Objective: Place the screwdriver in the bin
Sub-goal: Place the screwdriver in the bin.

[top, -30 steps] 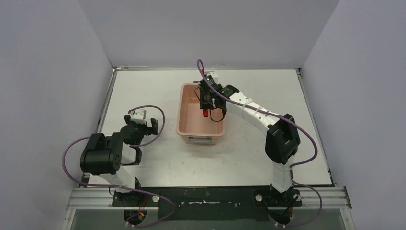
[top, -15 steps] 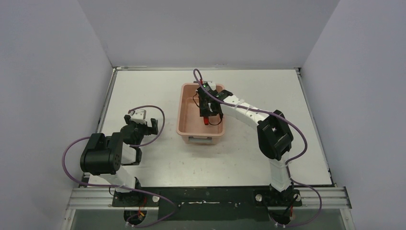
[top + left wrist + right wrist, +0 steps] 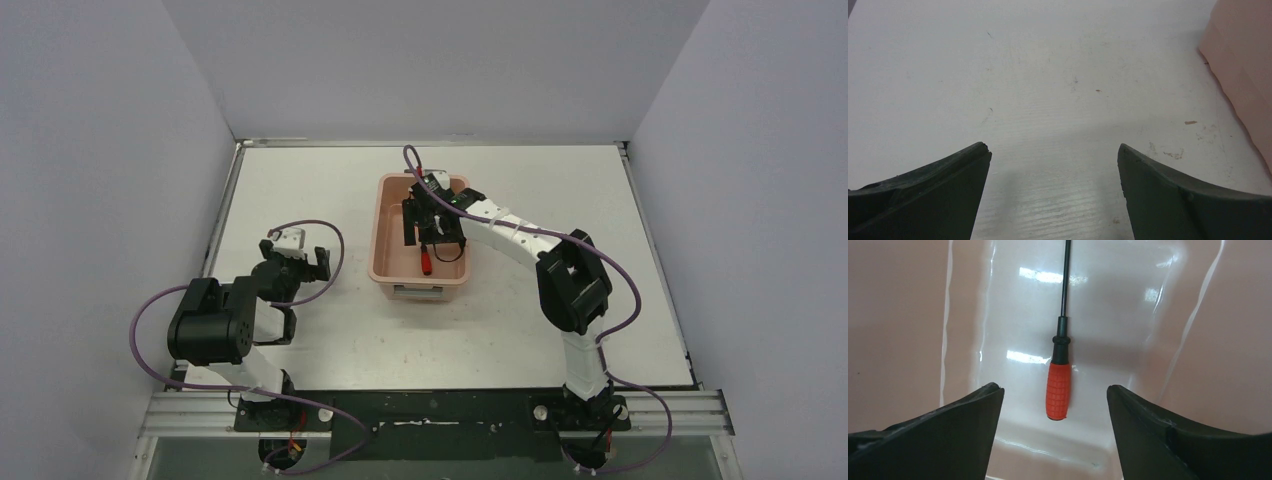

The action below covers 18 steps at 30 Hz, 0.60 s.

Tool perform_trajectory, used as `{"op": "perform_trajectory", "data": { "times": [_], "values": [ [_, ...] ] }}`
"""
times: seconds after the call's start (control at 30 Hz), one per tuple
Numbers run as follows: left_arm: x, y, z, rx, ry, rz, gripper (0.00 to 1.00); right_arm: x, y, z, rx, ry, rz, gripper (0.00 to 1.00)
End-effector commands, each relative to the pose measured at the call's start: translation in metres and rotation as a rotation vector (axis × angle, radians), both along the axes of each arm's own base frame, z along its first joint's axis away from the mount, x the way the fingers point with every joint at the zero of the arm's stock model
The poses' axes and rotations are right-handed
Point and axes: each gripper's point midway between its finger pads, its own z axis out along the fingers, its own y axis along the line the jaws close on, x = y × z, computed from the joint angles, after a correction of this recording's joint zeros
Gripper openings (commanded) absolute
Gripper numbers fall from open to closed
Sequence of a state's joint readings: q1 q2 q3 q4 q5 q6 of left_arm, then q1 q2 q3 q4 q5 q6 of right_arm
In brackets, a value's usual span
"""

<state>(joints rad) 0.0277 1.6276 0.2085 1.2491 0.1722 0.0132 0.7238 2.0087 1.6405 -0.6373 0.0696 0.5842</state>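
The screwdriver, red handle and thin black shaft, lies flat on the floor of the salmon-pink bin. In the top view its red handle shows near the bin's front end. My right gripper hangs open inside the bin just above the handle, its fingers apart on both sides and not touching it. In the top view the right gripper is over the bin's middle. My left gripper is open and empty above bare table, left of the bin; in the top view it sits folded back.
The bin stands mid-table in the top view, with a label on its near short end. White walls enclose the table on three sides. Purple cables loop round both arms.
The right gripper has lowered into the bin, opened and let go of the screwdriver, which now lies on the bin floor. The left arm has not moved.
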Motion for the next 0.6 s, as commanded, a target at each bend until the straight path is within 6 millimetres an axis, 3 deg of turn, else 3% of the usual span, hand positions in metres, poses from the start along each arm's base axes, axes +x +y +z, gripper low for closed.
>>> {"op": "perform_trajectory", "data": {
  "times": [0.0,0.23,0.57],
  "values": [
    [0.007,-0.001,0.017,0.005,-0.064,-0.008,0.97,0.003,0.009,0.039,0.051,-0.080,0.017,0.79],
    [0.007,-0.001,0.017,0.003,-0.064,-0.007,0.97,-0.001,0.014,0.076,0.085,-0.138,0.026,1.00],
    [0.007,-0.001,0.017,0.004,-0.063,-0.008,0.97,-0.008,0.014,0.138,0.146,-0.237,0.027,1.00]
  ]
}}
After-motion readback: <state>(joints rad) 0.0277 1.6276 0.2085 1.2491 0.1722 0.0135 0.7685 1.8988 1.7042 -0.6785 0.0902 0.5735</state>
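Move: The screwdriver, already out of my right fingers, lies on the bin floor about 6 cm below my right hand, its middle some 3 cm ahead and 1 cm to the left. The bin around it is centred about 6 cm ahead and 2 cm left of this hand; the grey clip on its near wall is some 8 cm back and 3 cm left. From my left hand the screwdriver is roughly 28 cm to the right and 2 cm ahead, slightly lower. I finish spreading my right fingers from about three-quarters to fully open, easing a centimetre or so back and to the left. Then I lift the empty hand faster and faster, about 7 cm up and away from the screwdriver and the bin floor, the fingers tipping up some 5 degrees. ##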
